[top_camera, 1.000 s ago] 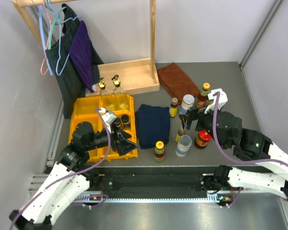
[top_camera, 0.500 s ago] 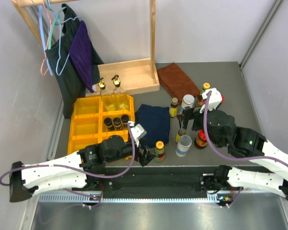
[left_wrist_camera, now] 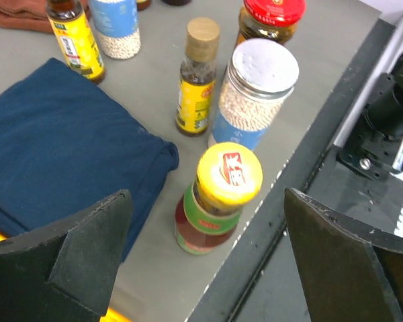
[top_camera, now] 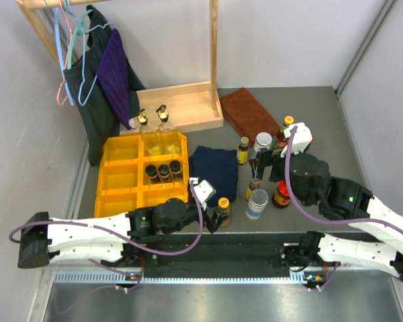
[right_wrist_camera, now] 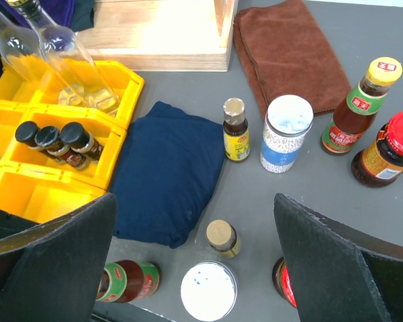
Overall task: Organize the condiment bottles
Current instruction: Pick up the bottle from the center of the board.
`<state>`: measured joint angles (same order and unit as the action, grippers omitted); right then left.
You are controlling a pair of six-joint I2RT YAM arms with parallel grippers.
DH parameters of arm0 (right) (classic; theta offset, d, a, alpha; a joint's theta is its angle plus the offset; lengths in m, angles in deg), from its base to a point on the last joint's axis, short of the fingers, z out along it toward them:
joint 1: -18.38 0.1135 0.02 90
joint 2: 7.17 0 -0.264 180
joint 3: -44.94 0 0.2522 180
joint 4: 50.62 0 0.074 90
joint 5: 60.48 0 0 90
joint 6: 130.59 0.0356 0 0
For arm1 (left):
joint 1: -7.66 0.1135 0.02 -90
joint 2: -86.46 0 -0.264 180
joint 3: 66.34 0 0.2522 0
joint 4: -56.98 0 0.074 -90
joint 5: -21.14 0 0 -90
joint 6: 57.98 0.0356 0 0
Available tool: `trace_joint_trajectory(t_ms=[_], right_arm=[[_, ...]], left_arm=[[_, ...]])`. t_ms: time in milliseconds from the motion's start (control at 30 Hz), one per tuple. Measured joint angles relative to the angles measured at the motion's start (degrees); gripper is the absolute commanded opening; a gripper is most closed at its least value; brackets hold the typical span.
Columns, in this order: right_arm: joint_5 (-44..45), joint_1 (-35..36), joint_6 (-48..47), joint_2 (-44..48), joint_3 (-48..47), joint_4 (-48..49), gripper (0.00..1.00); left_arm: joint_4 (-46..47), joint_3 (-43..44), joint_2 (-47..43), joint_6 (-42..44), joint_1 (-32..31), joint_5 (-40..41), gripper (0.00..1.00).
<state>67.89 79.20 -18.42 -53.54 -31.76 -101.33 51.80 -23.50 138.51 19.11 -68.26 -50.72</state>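
Observation:
A yellow-capped sauce bottle stands at the table's front edge, just ahead of my open left gripper, untouched. Beside it stand a white-lidded jar, a small tan-capped bottle and a red-lidded jar. My right gripper hovers open above this group, holding nothing. Farther back are another small bottle, a white-lidded jar, a yellow-capped bottle and a red-lidded jar. Three black-capped bottles and two clear gold-topped bottles sit in the yellow bins.
A folded blue cloth lies between the bins and the loose bottles. A brown cloth lies at the back. A wooden rack base with hanging clothes stands at the back left.
My left arm has swung right from the yellow bins to the front yellow-capped bottle. The right gripper has stayed in place and open.

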Motion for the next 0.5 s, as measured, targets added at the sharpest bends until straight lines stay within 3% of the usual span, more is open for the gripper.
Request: trace_joint_trajectory(t_ms=[133,300,500], right_arm=[[0.04,-0.09,0.0,0.0,0.0,-0.04,0.99],[0.17,-0.26,0.0,-0.02,0.0,-0.11,0.99],[0.28,-0.31,0.0,-0.02,0.0,-0.61,0.99]], left_arm=[[2.67,0.0,2.67,0.5,0.0,1.09,0.93],[3.1,0.48,6.27,0.66,-0.04,1.09,0.74],[3.37,0.74,7.26,0.55,-0.2,1.27,0.59]])
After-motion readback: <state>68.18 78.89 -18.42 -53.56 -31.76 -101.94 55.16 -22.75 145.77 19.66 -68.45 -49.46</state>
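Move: The yellow-capped bottle stands nearly within the left fingers' reach: about 3 cm to the hand's right and 1 cm ahead, its middle some 6 cm lower. The white-lidded jar is roughly 13 cm right and 3 cm ahead, the small yellow-label bottle about 11 cm right and 9 cm ahead, and the navy cloth some 15 cm straight ahead. From the right hand, the yellow-capped bottle is about 10 cm left, 5 cm back and 20 cm below. The left hand eases first to its right and a touch forward, then sinks about 2 cm beside the yellow-capped bottle, going some 1.5 cm to the right in all and bringing its finger pads to either side of the cap and neck. As it sinks, its fingers close from wide open to about two thirds with the wrist hardly turning, and by the end the hand has stopped travelling; a firm pinch isn't there yet. ##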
